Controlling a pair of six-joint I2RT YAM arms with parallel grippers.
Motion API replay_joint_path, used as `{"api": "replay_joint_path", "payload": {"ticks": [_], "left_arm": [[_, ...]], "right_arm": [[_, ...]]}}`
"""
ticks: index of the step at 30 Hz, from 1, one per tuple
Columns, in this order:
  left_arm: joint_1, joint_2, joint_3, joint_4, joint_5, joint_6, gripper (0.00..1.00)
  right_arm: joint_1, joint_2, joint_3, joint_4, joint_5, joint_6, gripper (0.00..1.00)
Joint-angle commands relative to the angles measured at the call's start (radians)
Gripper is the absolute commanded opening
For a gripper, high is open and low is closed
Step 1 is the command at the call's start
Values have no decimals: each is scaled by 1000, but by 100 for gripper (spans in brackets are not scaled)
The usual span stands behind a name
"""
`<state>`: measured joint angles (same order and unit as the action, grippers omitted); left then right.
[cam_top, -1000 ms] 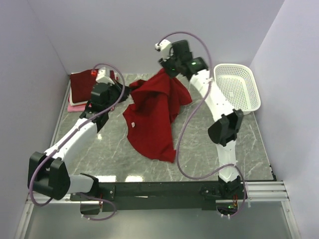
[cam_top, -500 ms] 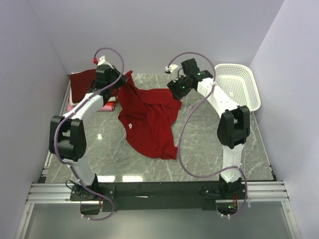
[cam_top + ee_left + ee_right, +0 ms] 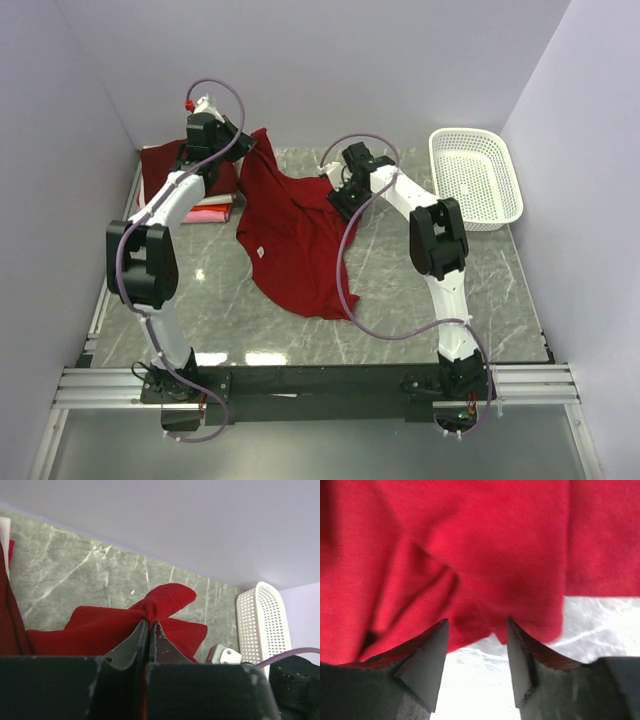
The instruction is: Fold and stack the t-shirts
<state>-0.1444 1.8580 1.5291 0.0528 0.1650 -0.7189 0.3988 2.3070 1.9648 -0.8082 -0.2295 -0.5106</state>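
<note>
A bright red t-shirt (image 3: 295, 235) with a small white neck label (image 3: 262, 252) lies crumpled across the middle of the marble table. My left gripper (image 3: 243, 150) is shut on the shirt's back left corner and holds it lifted; in the left wrist view the cloth (image 3: 165, 600) bunches at the gripper (image 3: 149, 623). My right gripper (image 3: 340, 200) sits low at the shirt's right edge. It stands open (image 3: 476, 630), with the red cloth (image 3: 470, 555) just beyond its fingertips and nothing between them. Folded t-shirts, dark maroon (image 3: 160, 165) over pink (image 3: 205, 212), are stacked at the back left.
A white perforated basket (image 3: 475, 175) stands at the back right, also seen in the left wrist view (image 3: 262, 625). Lilac walls close in the table on three sides. Bare marble (image 3: 430, 300) shows to the right of the shirt.
My right gripper let go of the raised shirt and dropped to the table. The shirt's right side fell flat. My left arm swung back with its corner still held.
</note>
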Motion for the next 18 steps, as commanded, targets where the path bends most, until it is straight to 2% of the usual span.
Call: {"api": "replay_joint_path", "payload": {"ticks": [1,3,6,9,10,12,13,15,18], "left_arm": [[17,50,84,7,82,-11,0],[22,75,104,2,102,-17,1],[22,75,138,-25,116,5,12],[22,35,137,-45,99,54,18],[22,21,128,-50,93,68,25],[22,-32,112,-86,73,111,32],[22,-57,85,-93,65,127,39],[20,-153,30,-90,56,160,46],[9,-327,-185,-61,70,193,61]], "right_arm": [[12,23,74,12,129,7,56],[21,45,86,18,168,12,53],[21,63,109,21,188,21,42],[23,39,77,49,193,21,27],[23,29,72,52,193,18,16],[21,14,66,58,188,21,2],[21,-12,49,64,188,21,0],[18,-44,22,92,191,18,0],[9,-113,-24,101,170,24,0]]}}
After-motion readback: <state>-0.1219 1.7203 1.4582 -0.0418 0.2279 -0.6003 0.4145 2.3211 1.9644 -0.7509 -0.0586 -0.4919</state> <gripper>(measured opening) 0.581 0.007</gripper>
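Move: Pinched in the left fingers is the raised left corner of the red shirt; the table spot where it will come to lie is roughly 22 cm below, about 3 cm to the right and 1 cm ahead. The folded stack's middle lies about 11 cm to that hand's left, 2 cm back and 20 cm down. The right hand, open, has the shirt's folded right-side edge about 2 cm ahead, 1 cm to its right and 1 cm down; the basket is some 25 cm right of that hand, 8 cm ahead and 3 cm up. Right fingers close from about half open to shut, pinching the shirt's folded right-side edge after easing some 2 cm forward and 1 cm to the right, low at the table. The left hand dips about 3 cm while nudging forward, opens and lets go of the raised corner, then draws back and rises about 5 cm each, away from the cloth. ##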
